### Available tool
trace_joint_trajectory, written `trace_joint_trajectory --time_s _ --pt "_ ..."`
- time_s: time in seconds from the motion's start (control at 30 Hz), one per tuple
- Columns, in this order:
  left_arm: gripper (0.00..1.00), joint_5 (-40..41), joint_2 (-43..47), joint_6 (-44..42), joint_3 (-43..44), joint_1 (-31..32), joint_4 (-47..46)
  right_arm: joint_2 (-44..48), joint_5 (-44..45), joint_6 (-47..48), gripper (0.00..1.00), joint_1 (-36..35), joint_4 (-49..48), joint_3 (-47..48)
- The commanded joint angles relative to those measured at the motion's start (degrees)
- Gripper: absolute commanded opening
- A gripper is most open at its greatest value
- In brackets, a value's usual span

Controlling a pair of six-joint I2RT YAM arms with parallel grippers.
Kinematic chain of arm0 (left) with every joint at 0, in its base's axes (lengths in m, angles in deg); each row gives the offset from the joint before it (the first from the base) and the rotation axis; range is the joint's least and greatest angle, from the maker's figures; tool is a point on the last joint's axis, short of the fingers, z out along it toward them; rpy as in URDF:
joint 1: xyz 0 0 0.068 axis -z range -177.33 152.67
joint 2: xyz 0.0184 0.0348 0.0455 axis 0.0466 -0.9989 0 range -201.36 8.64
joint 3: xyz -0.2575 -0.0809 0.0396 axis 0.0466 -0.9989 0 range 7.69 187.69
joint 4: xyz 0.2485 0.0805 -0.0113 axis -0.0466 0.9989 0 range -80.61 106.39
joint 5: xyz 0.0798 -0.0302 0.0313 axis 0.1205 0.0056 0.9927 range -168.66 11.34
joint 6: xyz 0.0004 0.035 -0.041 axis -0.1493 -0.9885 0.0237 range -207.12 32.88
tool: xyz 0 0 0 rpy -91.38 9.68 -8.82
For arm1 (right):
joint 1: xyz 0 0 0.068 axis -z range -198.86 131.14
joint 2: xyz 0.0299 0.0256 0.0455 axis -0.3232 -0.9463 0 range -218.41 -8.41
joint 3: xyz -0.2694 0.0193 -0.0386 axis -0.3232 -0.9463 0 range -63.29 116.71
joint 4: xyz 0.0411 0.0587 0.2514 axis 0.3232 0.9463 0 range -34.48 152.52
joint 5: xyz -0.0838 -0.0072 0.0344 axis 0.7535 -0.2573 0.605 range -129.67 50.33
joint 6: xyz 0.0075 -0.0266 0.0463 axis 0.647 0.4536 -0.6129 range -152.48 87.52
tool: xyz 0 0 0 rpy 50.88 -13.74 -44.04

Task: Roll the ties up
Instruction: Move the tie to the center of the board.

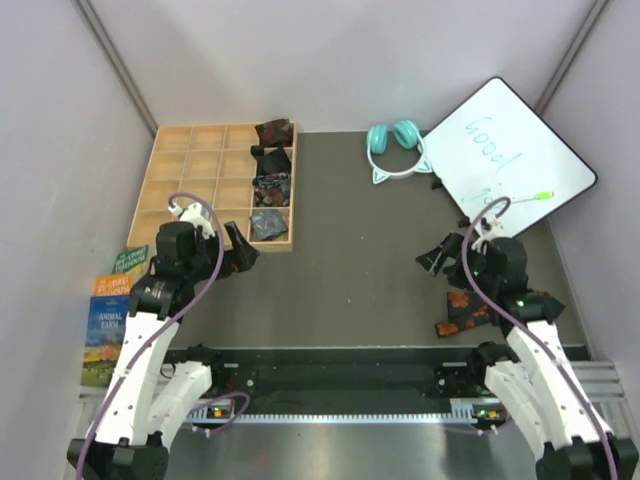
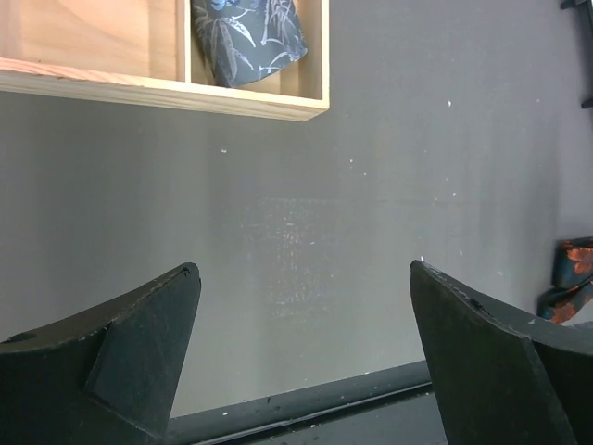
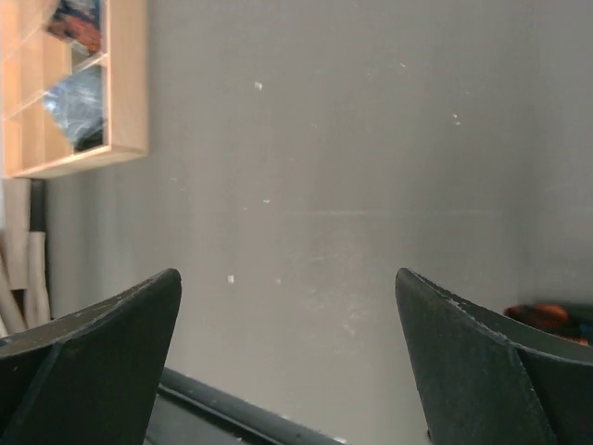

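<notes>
Several rolled ties sit in the right column of a wooden compartment tray (image 1: 190,170): a dark red one (image 1: 274,131), a black one (image 1: 270,160), a patterned one (image 1: 271,187) and a grey-blue one (image 1: 268,224). A black tie with orange-red blotches (image 1: 465,312) lies loose on the table beside the right arm. My left gripper (image 1: 243,252) hovers open just below the tray's near right corner. My right gripper (image 1: 435,258) stands open above bare table, up and left of the blotched tie. In the left wrist view the gripper (image 2: 302,267) holds nothing; the grey-blue tie (image 2: 248,37) shows ahead. The right wrist gripper (image 3: 285,273) is empty too.
Teal cat-ear headphones (image 1: 395,145) lie at the back. A tilted whiteboard (image 1: 510,150) with a green marker (image 1: 525,198) fills the back right. Books (image 1: 110,310) are stacked at the left edge. Grey walls close in on both sides.
</notes>
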Motion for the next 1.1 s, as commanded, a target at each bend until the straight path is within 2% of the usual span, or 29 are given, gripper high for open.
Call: trace_joint_trajectory --time_s 0.0,0.03,0.17,0.27,0.33,0.37,0.57,0.7,0.93,1.03,1.07 --pt "0.99 -2.61 2.20 -0.39 -0.02 0.18 -3.07 5.64 4.60 -2.30 0.99 -0.36 10.80 5.47" --pt "0.99 -3.23 2.55 0.05 -0.02 0.35 -3.25 6.08 6.79 -1.95 0.99 -0.36 16.22 6.78" --pt "0.99 -5.70 2.73 4.44 -0.46 2.55 -5.35 8.44 18.30 -2.39 0.99 -0.36 25.48 14.17" --pt "0.99 -1.50 0.80 8.66 -0.46 8.86 -7.37 10.90 26.37 -5.71 0.99 -0.36 30.41 17.69" --pt "0.99 5.59 -1.47 11.90 -0.20 18.16 -9.83 12.14 29.04 -8.98 0.99 -0.36 32.26 18.92" --pt "0.99 7.55 -2.62 13.14 0.41 24.81 -10.71 13.45 29.23 -8.72 0.99 -0.36 31.74 19.01" --pt "0.95 17.14 -15.97 20.62 0.41 44.70 -24.32 16.01 27.12 -8.46 0.99 -0.36 33.06 20.15" --pt "0.92 16.72 -28.78 23.07 1.82 50.27 -32.68 16.80 27.03 -7.58 0.99 -0.36 35.95 22.34" --pt "0.74 12.76 -44.45 26.15 7.00 57.65 -45.43 20.75 27.64 -7.58 0.99 -0.27 37.19 23.06" --pt "0.71 8.99 -49.99 27.38 8.06 59.77 -50.61 21.90 27.65 -7.66 0.99 -0.36 37.10 22.97" --pt "0.67 8.11 -51.22 27.65 8.15 60.38 -52.01 22.43 27.56 -7.75 0.99 -0.36 37.01 22.88"
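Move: The tie's middle lies about 53 cm to the left gripper's right, 6 cm back and some 19 cm below; its near end is roughly 40 cm to the right. From that gripper the divided tray's middle is about 21 cm ahead and 10 cm left. From the right gripper, the tie's middle is about 12 cm right, 6 cm back and 13 cm below, and the whiteboard's middle about 27 cm ahead and 19 cm right. Sweep the left gripper fast to the right, about 32 cm across the bare board towards the tie's near end, sinking some 10 cm and drawing back a little, turning clockwise about 30 degrees and narrowing the fingers partway. Meanwhile lift the empty right gripper up, right and back, turning it clockwise with its fingers wide. ##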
